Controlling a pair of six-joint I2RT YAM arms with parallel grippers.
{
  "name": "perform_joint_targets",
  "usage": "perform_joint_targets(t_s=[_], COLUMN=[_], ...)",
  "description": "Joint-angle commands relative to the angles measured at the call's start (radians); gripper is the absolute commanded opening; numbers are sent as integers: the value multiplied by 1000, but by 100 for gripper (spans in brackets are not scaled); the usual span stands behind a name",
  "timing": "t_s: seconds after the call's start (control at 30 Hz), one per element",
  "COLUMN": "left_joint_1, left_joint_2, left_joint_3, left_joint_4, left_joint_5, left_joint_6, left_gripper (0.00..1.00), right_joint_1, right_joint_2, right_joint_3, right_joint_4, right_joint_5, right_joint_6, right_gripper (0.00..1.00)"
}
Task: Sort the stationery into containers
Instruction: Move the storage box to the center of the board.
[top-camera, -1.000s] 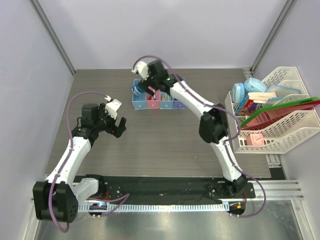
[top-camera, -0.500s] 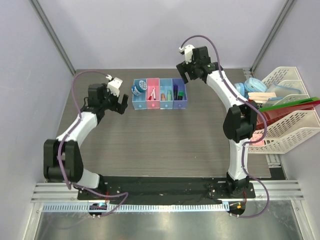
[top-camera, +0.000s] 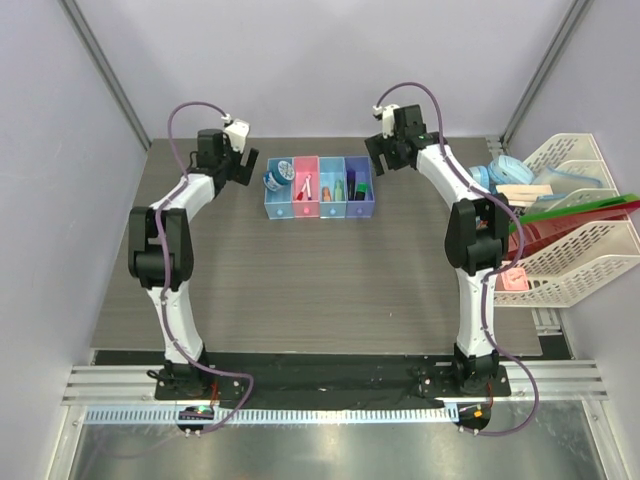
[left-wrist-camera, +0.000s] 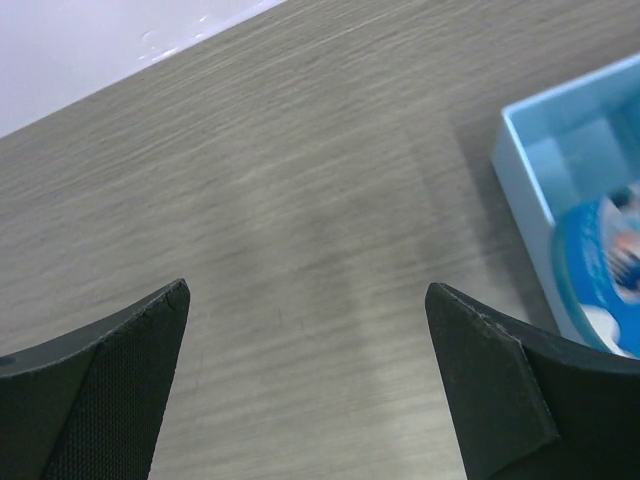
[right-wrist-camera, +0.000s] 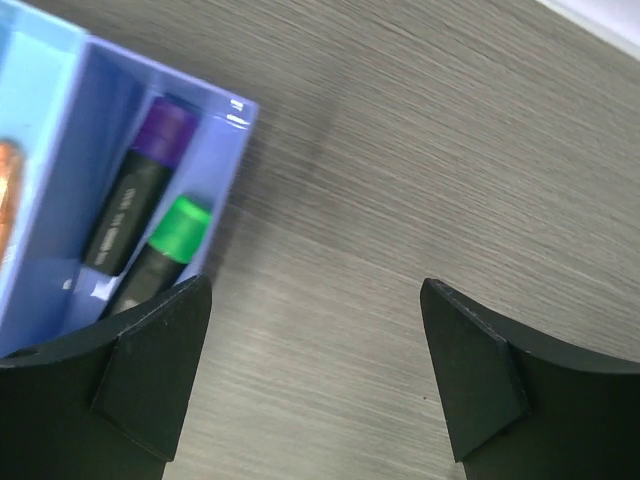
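Note:
The joined row of four small bins (top-camera: 320, 203) stands at the back middle of the table. The blue bin (left-wrist-camera: 530, 150) holds the round blue disc (top-camera: 275, 180), which also shows in the left wrist view (left-wrist-camera: 605, 270). The pink bin holds a white marker (top-camera: 308, 186). The light blue bin holds green and orange pieces (top-camera: 338, 187). The purple bin (right-wrist-camera: 215, 190) holds a green-capped highlighter (right-wrist-camera: 165, 245) and a purple-capped one (right-wrist-camera: 135, 195). My left gripper (top-camera: 237, 168) is open and empty, left of the bins. My right gripper (top-camera: 385, 157) is open and empty, right of the bins.
Large white mesh racks (top-camera: 560, 275) with books, folders and a blue tape roll (top-camera: 478, 183) stand at the right edge. Grey walls close the back and sides. A black base strip (top-camera: 320, 375) runs along the near edge.
My left arm has swung further toward the back, its gripper now close beside the blue bin. My right gripper has shifted slightly right and stays beside the purple bin.

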Motion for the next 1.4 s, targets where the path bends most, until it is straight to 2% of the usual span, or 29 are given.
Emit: perform_joint_targets(t_s=[0.0,0.2,0.47,0.87,1.37], left_joint_1=[4,1,-28,-118,-192], left_joint_2=[108,212,265,186,70], left_joint_3=[110,214,237,111,-59], left_joint_4=[-4,-37,-55,-81,-95], left_joint_5=[-32,-24,20,68,103], left_joint_6=[24,32,35,47,30], left_gripper=[100,100,100,100,98], right_joint_1=[-26,-26,-20,6,79], right_joint_2=[47,90,122,61,-93], right_joint_3=[51,85,73,-93,-346], right_joint_4=[46,60,69,124,207], right_joint_5=[-20,-21,-25,-39,-37], right_joint_6=[56,82,102,104,111], right_gripper=[90,89,87,87,86])
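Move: The storage box's middle is about 20 cm to my left hand's right, level with it in reach and 9 cm below. The blue jar in its near compartment lies roughly 9 cm right and 1 cm ahead. From my right hand the box's middle is some 17 cm left, 2 cm back and 10 cm below; in its end compartment the green-capped marker is about 6 cm left, 3 cm back, the purple-capped one 9 cm left, 1 cm back. I lower both open hands beside the box's two ends, left about 8 cm while reaching 3 cm farther out, right about 10 cm. My left hand slides 5 cm right until its inner finger bears on the left end wall, the right hand's inner finger against the opposite wall; both draw back some 5 cm, fingertips tipping about 10 degrees further down. ##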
